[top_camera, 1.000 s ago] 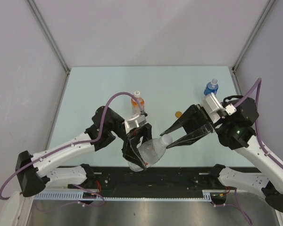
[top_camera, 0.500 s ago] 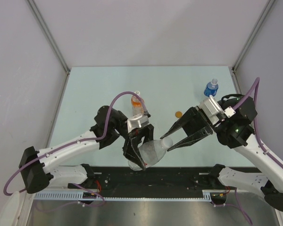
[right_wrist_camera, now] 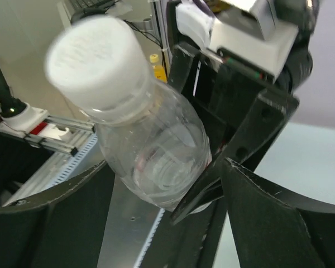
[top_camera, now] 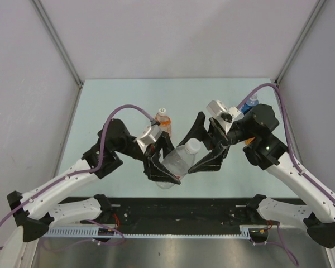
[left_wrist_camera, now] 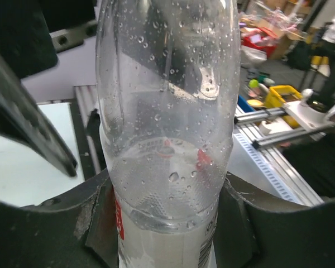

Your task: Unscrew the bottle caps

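Observation:
My left gripper [top_camera: 166,167] [left_wrist_camera: 164,223] is shut on the body of a clear bottle [top_camera: 176,162] [left_wrist_camera: 167,111] wet with droplets, held tilted off the table. Its white cap [top_camera: 193,146] [right_wrist_camera: 95,61] is on the neck and points up and to the right. My right gripper [top_camera: 187,154] [right_wrist_camera: 167,164] is open, one finger on each side of the bottle's upper part and neither touching the cap. An orange drink bottle [top_camera: 164,124] with a white cap [top_camera: 162,111] stands behind the left gripper.
A blue-labelled bottle [top_camera: 250,103] stands at the back right, partly hidden behind the right arm. Grey walls close in the pale green table [top_camera: 111,111] on three sides. A black strip and a metal rail [top_camera: 173,229] run along the near edge.
My right gripper has opened and swung left and back, so that it now straddles the bottle's top. The left arm has lifted the clear bottle and carried it slightly away from the near edge.

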Controlling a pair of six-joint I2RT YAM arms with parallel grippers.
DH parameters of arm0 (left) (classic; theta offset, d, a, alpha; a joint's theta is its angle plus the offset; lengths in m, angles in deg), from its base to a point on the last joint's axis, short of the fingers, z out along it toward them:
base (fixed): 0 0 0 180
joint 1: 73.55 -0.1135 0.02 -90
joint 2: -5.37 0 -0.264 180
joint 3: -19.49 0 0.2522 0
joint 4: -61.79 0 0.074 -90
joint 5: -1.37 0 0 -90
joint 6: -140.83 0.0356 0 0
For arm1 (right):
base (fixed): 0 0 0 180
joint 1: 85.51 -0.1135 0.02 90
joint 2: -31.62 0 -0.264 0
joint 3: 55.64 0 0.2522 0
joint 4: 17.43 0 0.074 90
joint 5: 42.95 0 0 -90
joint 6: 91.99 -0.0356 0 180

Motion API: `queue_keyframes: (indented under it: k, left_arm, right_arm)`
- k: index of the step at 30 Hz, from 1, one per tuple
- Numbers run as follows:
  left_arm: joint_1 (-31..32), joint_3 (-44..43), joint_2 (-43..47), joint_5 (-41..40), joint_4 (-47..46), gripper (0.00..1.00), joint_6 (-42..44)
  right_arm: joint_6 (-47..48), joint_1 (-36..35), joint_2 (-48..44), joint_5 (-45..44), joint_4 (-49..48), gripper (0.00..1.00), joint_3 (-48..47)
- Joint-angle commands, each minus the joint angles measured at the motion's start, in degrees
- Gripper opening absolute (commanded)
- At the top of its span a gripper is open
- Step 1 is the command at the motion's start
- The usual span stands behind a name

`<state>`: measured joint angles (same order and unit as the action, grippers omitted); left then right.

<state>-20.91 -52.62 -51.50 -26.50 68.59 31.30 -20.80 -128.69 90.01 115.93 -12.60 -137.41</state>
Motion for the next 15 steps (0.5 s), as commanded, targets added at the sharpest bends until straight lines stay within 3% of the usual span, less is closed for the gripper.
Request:
queue_keyframes:
  k: [1,4,7,11,15]
  left_arm:
    - [-0.3,-2.4,1.2,-7.4,2.3,0.00,5.1]
    - [-0.3,-2.1,2.1,-11.9,3.5,0.00,6.6]
    - [-0.3,-1.6,3.7,-18.2,4.6,0.00,7.7]
    - [-0.3,-0.1,6.0,-36.2,6.5,0.00,8.7]
    - [-0.1,1.4,7.6,-48.3,6.6,0.00,9.2]
  right_arm:
    - [-1.1,1.2,-0.6,-2.6,3.6,0.84,-0.1]
    - [-1.2,1.7,-1.1,-5.2,4.4,0.97,-0.2]
    - [0.0,2.5,-2.8,-10.8,7.9,1.00,-0.2]
    - [2.8,2.6,-5.4,-21.6,14.3,1.00,-0.2]
    - [2.4,2.1,-7.6,-32.7,15.8,1.00,-0.2]
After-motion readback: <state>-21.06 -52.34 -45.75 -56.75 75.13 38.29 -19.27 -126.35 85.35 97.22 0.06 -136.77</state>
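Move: The bottle cap, on the clear bottle that the left fingers already grip low down, sits roughly 6 cm above the right hand's open fingers, 1 cm ahead and 2 cm to the right. The standing orange bottle is about 23 cm ahead of that hand, 10 cm left and 34 cm below. From the left hand the cap is some 4 cm ahead, 8 cm right and 11 cm up. Forward go both hands together. The left swings its still-gripped clear bottle about 8 cm out over the table while turning some 30 degrees counter-clockwise. The right, already off the cap, finishes opening wide, dips about 1 cm and trails forward about 5 cm, turning some 20 degrees clockwise, while the cap draws away from its fingers. ##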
